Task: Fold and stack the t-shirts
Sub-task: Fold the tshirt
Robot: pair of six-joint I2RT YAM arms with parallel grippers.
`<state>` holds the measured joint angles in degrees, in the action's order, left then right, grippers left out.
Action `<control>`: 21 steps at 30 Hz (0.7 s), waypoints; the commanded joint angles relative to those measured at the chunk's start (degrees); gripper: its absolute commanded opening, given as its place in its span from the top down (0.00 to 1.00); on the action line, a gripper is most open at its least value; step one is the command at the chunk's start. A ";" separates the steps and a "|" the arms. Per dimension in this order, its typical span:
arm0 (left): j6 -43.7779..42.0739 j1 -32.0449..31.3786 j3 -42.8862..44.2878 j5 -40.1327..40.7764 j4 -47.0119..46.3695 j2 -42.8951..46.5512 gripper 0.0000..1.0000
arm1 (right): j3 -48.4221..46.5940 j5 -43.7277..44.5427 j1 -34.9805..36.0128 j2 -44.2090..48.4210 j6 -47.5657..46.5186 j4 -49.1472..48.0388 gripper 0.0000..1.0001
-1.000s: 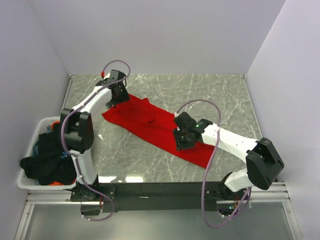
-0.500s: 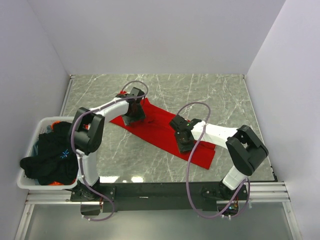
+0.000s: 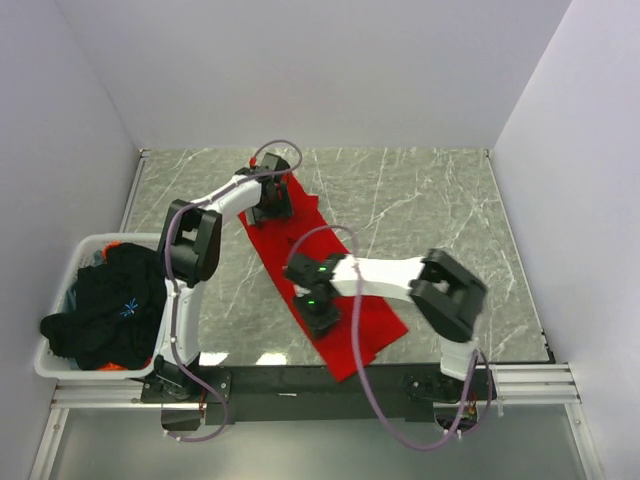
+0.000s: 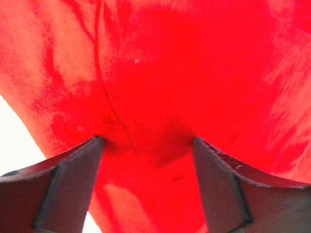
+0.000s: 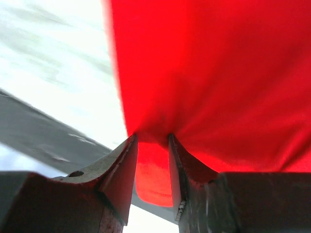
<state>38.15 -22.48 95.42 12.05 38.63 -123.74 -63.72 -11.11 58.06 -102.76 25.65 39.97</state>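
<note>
The plain red t-shirt (image 3: pixel 283 243) lies as a long folded strip on the marble table, running from the far middle to the near edge, where its end hangs a little over. My left gripper (image 3: pixel 275 203) stands on its far end. In the left wrist view it (image 4: pixel 146 141) is open wide, both tips pressed onto the red t-shirt (image 4: pixel 194 73). My right gripper (image 3: pixel 318 303) is over the strip's near half. In the right wrist view it (image 5: pixel 152 136) is partly open, its tips pressed on the red t-shirt (image 5: pixel 218 73). Black t-shirts (image 3: pixel 100 310), one with a small blue mark (image 3: pixel 128 308), are piled at the left.
The white slotted basket (image 3: pixel 95 240) holding the black pile stands at the table's left near corner, beside the left arm. White walls close in the back and both sides. The black mounting rail (image 3: pixel 330 385) runs along the near edge.
The red strip has swung from a left-to-right diagonal to a far-to-near line. My right gripper dragged its end left and nearer. My left gripper shifted right along the far end.
</note>
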 commanded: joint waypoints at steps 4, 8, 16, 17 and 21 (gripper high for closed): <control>-15.81 2.44 12.32 1.66 -3.30 -8.17 0.07 | -19.93 -4.98 5.74 -15.70 0.28 -0.15 0.61; -16.79 2.70 16.55 2.10 -5.05 -11.08 0.03 | -29.24 -0.85 5.83 -19.58 -1.04 3.00 0.60; -13.55 3.23 19.55 -1.15 -7.60 -9.95 0.01 | -18.05 8.28 5.83 -4.22 -1.57 1.96 0.58; -13.02 3.23 19.28 -1.42 -7.87 -9.07 0.01 | -16.36 9.35 5.92 -0.55 -1.39 1.96 0.58; -9.95 3.14 18.93 -1.68 -7.70 -2.67 0.00 | -8.80 10.94 6.10 5.46 0.54 2.14 0.57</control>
<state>25.32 -19.46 113.14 11.73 33.65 -134.82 -75.66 -3.97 64.03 -102.28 24.77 41.87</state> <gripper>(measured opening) 0.994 0.425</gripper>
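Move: The left hand, splayed on the red shirt, has the middle of the shirt's far end about 8 cm ahead and 4 cm right, at table level 2 cm lower; the clothes basket stands roughly 28 cm back and 34 cm left. The right hand is low over the lower part of the shirt, whose near end lies some 6 cm back and 9 cm right, 1 cm below; the table's near edge is about 8 cm straight back. Left hand drags far end forward about 9 cm; right sweeps near end left 13 cm, then lifts off rightward. ##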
